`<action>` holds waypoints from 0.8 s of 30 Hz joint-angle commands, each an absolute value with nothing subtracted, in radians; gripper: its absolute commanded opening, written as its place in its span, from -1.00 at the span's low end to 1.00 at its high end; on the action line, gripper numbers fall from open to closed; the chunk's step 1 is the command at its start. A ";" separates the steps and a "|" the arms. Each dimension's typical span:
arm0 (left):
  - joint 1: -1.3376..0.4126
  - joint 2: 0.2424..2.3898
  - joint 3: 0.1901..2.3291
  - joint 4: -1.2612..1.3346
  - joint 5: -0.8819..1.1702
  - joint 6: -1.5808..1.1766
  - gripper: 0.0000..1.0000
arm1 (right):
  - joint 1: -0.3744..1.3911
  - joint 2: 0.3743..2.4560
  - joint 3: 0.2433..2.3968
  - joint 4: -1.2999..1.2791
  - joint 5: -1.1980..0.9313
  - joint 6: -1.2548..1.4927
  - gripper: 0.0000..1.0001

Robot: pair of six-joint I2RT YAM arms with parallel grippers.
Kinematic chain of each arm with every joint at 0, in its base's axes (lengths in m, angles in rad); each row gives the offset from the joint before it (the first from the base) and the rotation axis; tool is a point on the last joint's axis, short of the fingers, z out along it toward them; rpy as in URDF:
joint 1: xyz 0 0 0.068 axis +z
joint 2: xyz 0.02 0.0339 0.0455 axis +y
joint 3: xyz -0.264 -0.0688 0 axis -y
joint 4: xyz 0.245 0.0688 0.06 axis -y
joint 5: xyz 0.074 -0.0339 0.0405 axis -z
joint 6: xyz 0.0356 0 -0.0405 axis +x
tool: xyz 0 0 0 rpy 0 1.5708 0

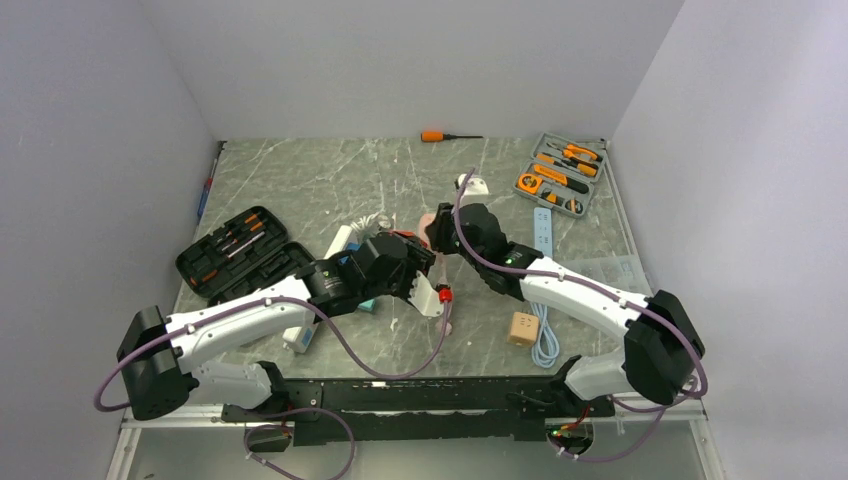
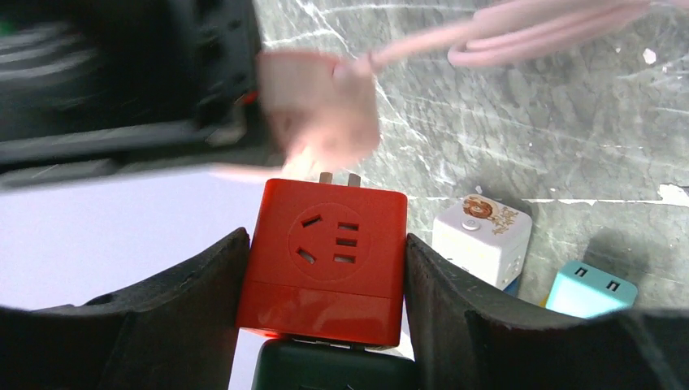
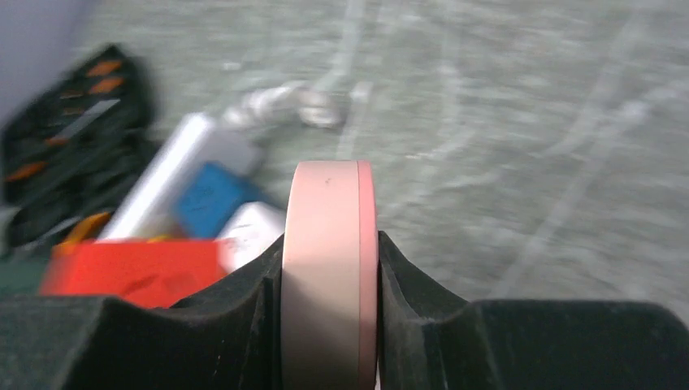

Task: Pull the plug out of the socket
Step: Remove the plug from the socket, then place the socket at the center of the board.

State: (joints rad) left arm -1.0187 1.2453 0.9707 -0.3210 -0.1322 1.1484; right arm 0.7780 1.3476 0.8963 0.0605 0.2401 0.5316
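Note:
A red cube socket [image 2: 329, 260] sits clamped between the black fingers of my left gripper [image 2: 327, 240], which is shut on it. A blurred pink plug [image 2: 321, 110] stands just beyond the socket's far face. Its metal prongs [image 2: 340, 177] show in the narrow gap between plug and socket. A pink cable [image 2: 520, 36] runs off to the upper right. My right gripper [image 3: 329, 240] is shut on the pink plug [image 3: 329, 268], edge-on between its pads, with the red socket [image 3: 130, 272] low on the left. In the top view both grippers meet mid-table around the plug [image 1: 428, 221].
A white cube socket with a lion picture [image 2: 481, 240] and a teal adapter [image 2: 591, 288] lie right of the left fingers. A black block [image 2: 333, 366] sits under the red socket. An open black screwdriver case [image 1: 235, 255], grey tool kit [image 1: 560, 175], orange screwdriver [image 1: 445, 136] and beige cube [image 1: 522, 327] lie around.

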 commanded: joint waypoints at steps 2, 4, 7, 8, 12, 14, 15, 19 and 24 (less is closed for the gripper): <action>-1.037 1.156 1.050 -0.253 -0.126 1.221 -1.00 | 0.697 1.407 0.864 -0.140 0.509 0.399 -1.00; -1.033 1.151 1.040 -0.242 -0.129 1.223 -1.00 | 0.683 1.414 0.870 -0.149 0.507 0.404 -1.00; -1.031 1.146 1.032 -0.239 -0.130 1.226 -1.00 | 0.658 1.433 0.886 -0.166 0.487 0.407 -1.00; -1.030 1.146 1.032 -0.241 -0.129 1.225 -1.00 | 0.650 1.433 0.881 -0.156 0.474 0.407 -1.00; -1.026 1.141 1.027 -0.260 -0.126 1.216 -1.00 | 0.580 1.432 0.875 -0.115 0.386 0.425 -1.00; -1.025 1.138 1.024 -0.267 -0.128 1.212 -1.00 | 0.515 1.445 0.883 -0.090 0.322 0.435 -1.00; -1.024 1.141 1.026 -0.271 -0.129 1.208 -1.00 | 0.484 1.454 0.894 -0.079 0.301 0.440 -1.00; -1.023 1.153 1.043 -0.307 -0.124 1.184 -1.00 | 0.379 1.498 0.973 -0.025 0.174 0.460 -1.00; -1.022 1.159 1.045 -0.342 -0.112 1.165 -1.00 | 0.307 1.620 1.107 -0.005 -0.020 0.496 -1.00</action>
State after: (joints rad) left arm -1.0248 1.1732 0.9863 -0.3531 -0.1272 1.1820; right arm 0.3435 1.5543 0.9695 -0.1207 0.1837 0.4534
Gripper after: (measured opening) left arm 0.670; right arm 0.360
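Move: My right hand holds the round pink socket. The red plug in my left hand is roughly 6 cm back and 3 cm to the left of it, at about the same height. The blue power strip lies some 28 cm to my right hand's right, 8 cm ahead and 18 cm below; the wooden cube lies 20 cm right and 15 cm back, equally low. From my left hand, the pink socket is about 6 cm ahead and 3 cm right. With the prongs already bare, I swing my right hand fast away from the red plug, rightward and down, then on right and forward towards the blue strip: about 15 cm right, 9 down and 8 forward. It turns some 20 degrees clockwise, fingers tipping down, and keeps its grip on the pink socket. My left hand springs up about 4 cm, then sinks by 1, still gripping the plug. ##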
